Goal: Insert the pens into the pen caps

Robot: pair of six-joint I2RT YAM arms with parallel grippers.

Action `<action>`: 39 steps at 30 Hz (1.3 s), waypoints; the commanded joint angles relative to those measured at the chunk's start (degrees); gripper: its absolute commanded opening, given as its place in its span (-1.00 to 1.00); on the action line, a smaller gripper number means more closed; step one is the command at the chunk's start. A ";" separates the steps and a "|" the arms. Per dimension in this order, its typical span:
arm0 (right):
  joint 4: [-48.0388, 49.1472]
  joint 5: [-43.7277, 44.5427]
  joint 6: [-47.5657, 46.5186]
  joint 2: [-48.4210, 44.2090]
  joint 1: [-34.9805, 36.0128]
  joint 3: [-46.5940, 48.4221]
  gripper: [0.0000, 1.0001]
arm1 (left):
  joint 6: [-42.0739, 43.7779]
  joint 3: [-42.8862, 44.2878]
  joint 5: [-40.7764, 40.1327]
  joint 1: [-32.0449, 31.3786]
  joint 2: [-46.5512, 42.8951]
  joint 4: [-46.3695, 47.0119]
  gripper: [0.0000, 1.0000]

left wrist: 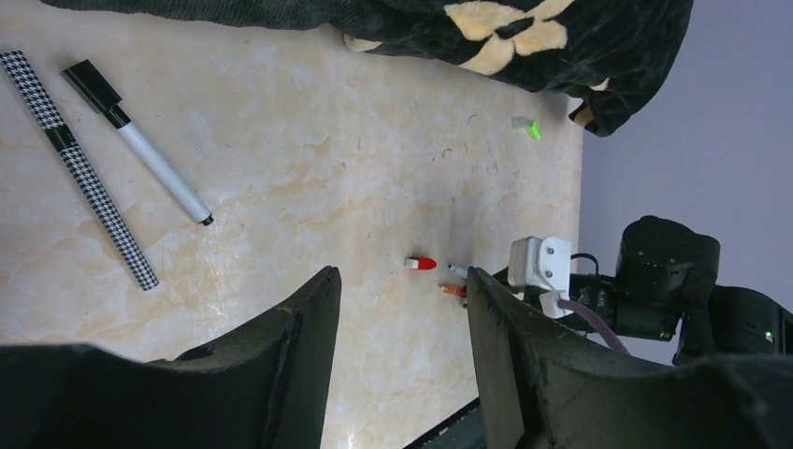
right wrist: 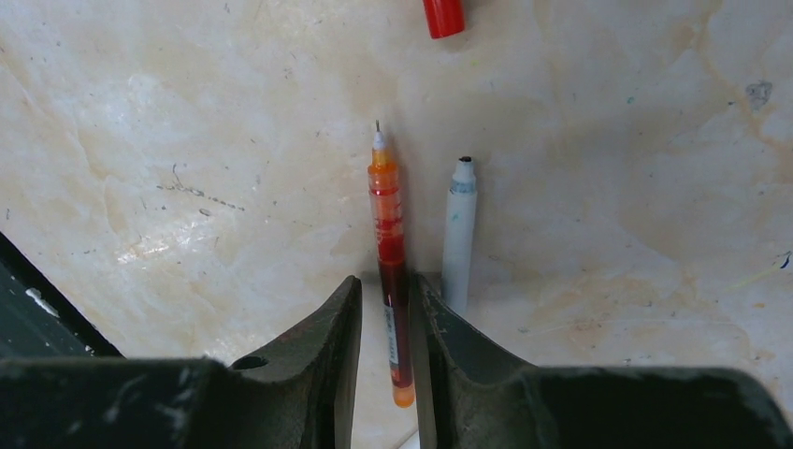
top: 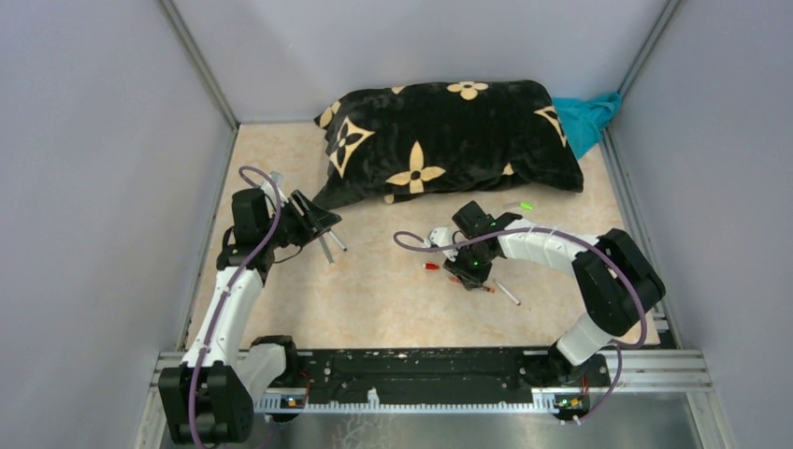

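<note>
A red pen [right wrist: 388,243] lies uncapped on the table between the jaws of my right gripper [right wrist: 388,299]. The jaws stand narrowly open around it: the barrel rests against the right finger, with a gap on the left. A pale grey pen [right wrist: 458,234] lies parallel just right of it. A red pen cap [right wrist: 442,17] lies ahead of both tips, also seen as the red cap [top: 431,267]. A green cap [top: 526,205] sits near the pillow. My left gripper [left wrist: 402,281] hangs open and holds nothing. A houndstooth pen [left wrist: 79,168] and a white pen with a black cap [left wrist: 140,145] lie near it.
A black pillow with cream flowers [top: 449,140] fills the back of the table, and a teal cloth [top: 589,117] lies behind its right end. Another white pen [top: 507,293] lies to the right of my right gripper [top: 470,271]. Grey walls enclose three sides.
</note>
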 commanded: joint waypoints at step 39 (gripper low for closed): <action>-20.99 -40.11 -3.47 -4.88 -15.23 26.57 -1.00 | -17.01 -10.05 2.46 -19.55 -4.24 50.46 0.77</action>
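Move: Between the right hand's barely parted fingertips lies the orange pen, its middle some 1 cm behind and 1 cm below the hand point. The short pale pen lies about 1 cm ahead and 1 cm left of that hand, the red cap 2 cm ahead and 8 cm left, and the white pen 3 cm back and 7 cm right, all about 1 cm below. From the left hand, the orange pen is roughly 9 cm back, 25 cm right and 17 cm below. Easing back about 1 cm, the right hand shuts its fingers and pinches the orange pen near its middle, draws back a little more at table height, then climbs some 12 cm while moving forward and left, tilting so the fingers swing about 25 degrees towards its left. Late on, the empty left hand rises and goes right towards it, 8 cm each way, tipping its fingers up and opening wider. ##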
